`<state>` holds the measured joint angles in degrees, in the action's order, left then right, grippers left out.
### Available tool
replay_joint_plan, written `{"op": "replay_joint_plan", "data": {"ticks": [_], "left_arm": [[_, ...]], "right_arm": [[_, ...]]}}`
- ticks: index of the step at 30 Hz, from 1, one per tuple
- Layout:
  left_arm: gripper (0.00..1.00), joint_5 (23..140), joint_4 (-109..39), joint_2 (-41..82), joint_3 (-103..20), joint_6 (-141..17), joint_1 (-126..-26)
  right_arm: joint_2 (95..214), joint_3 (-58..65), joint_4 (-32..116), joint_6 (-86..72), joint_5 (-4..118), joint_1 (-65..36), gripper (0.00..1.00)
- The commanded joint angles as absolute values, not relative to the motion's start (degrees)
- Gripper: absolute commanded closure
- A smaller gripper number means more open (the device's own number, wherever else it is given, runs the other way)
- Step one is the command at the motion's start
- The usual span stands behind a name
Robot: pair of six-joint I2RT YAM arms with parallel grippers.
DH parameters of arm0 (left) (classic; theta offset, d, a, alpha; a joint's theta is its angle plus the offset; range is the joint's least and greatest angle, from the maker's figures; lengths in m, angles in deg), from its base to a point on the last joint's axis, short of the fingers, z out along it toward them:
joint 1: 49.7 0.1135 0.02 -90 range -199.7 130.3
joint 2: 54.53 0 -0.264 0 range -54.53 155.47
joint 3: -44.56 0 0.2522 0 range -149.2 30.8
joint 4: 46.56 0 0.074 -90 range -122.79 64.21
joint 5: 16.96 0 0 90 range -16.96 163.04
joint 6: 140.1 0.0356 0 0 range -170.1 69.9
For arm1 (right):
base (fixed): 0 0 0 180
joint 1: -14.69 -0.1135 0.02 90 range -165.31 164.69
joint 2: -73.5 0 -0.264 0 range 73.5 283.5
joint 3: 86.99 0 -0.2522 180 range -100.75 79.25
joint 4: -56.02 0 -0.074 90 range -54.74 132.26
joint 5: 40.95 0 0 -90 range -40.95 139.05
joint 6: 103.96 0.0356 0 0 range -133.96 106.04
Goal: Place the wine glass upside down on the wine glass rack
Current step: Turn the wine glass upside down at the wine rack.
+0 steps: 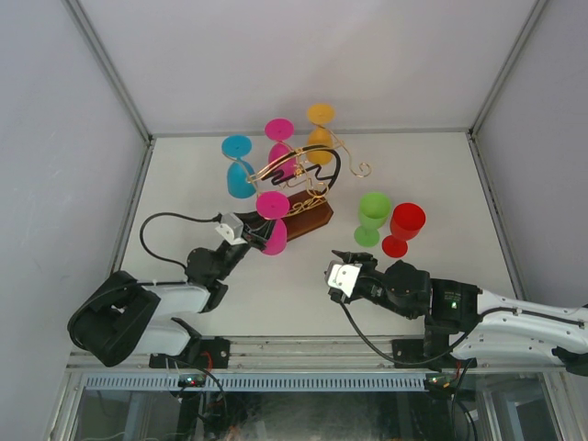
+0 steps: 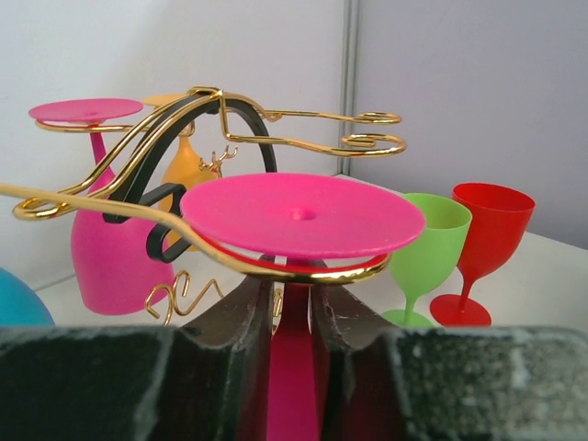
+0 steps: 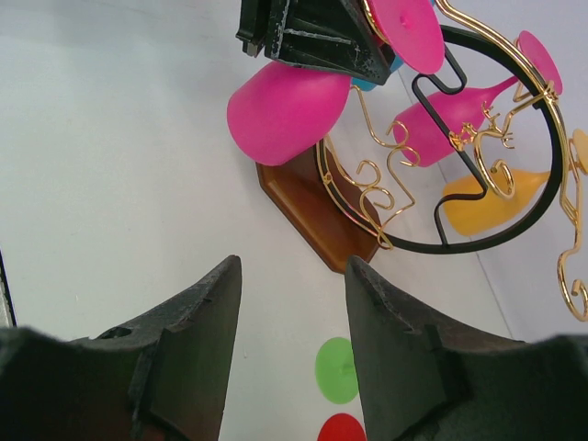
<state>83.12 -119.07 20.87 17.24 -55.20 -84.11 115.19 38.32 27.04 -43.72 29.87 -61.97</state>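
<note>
The pink wine glass (image 1: 274, 241) hangs upside down, its round foot (image 2: 303, 216) resting on a gold wire arm of the wine glass rack (image 1: 310, 219). My left gripper (image 2: 292, 285) straddles the glass's stem just under the foot. Thin slits of light show between the fingers (image 2: 237, 322) and the stem, so the jaws stand slightly open. In the right wrist view the pink bowl (image 3: 285, 110) hangs beside the rack's brown base (image 3: 312, 211). My right gripper (image 3: 292, 266) is open and empty, high over the table to the right of the rack.
A blue glass (image 1: 241, 175), a second pink one (image 1: 280, 156) and an orange one (image 1: 320, 138) hang on the rack's other arms. A green glass (image 1: 372, 216) and a red glass (image 1: 404, 225) stand upright to the right of the rack. Grey walls enclose the table.
</note>
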Motion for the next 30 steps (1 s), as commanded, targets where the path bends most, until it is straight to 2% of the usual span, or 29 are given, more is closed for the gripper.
{"op": "replay_joint_plan", "data": {"ticks": [1,10,12,16,21,24,30], "left_arm": [[0.74,79.5,-119.1,21.2,16.0,-56.1,-83.7],[0.58,78.2,-119.1,18.2,18.7,-57.0,-83.6],[0.47,78.1,-119.1,16.5,20.0,-57.8,-83.5],[0.35,77.6,-117.5,12.9,22.4,-59.4,-83.6],[0.05,76.8,-110.2,6.6,25.1,-59.5,-83.7],[0.00,73.1,-107.0,1.9,27.9,-59.7,-83.7],[0.00,67.7,-95.2,-9.6,30.7,-61.9,-83.8]], "right_arm": [[114.4,37.1,27.9,-43.2,29.6,-62.6,0.51],[113.5,37.5,28.2,-43.0,29.6,-62.6,0.51],[113.3,37.5,28.6,-42.8,29.5,-62.5,0.51],[113.0,37.5,29.3,-42.0,29.1,-62.5,0.51],[112.7,37.5,29.2,-42.2,28.3,-62.5,0.50],[112.6,37.5,29.2,-42.5,27.9,-62.5,0.50],[112.2,37.5,30.1,-42.5,26.6,-62.4,0.49]]}}
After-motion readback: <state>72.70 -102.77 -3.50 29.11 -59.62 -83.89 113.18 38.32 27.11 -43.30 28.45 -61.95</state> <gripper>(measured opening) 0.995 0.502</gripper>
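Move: Between the left fingers, already slightly parted, is the stem of the upside-down pink glass; its foot is already on the rack's near loop and its middle is about 5 cm below the hand. From the hand, the blue glass hangs some 18 cm ahead and 9 cm left, the far pink glass 24 cm ahead and 2 cm right, and the wooden base stands 13 cm ahead, 8 cm right, well below. From the right hand, the near pink glass is about 12 cm ahead and 15 cm left. Spreading its fingers from barely parted to wide open, the left hand frees the stem just under the foot, first easing about 1 cm forward. Then it draws left and back away from the near pink glass, ending some 5 cm to the left and a little lower, while the wrist turns roughly 10 degrees, tipping down and counter-clockwise. ##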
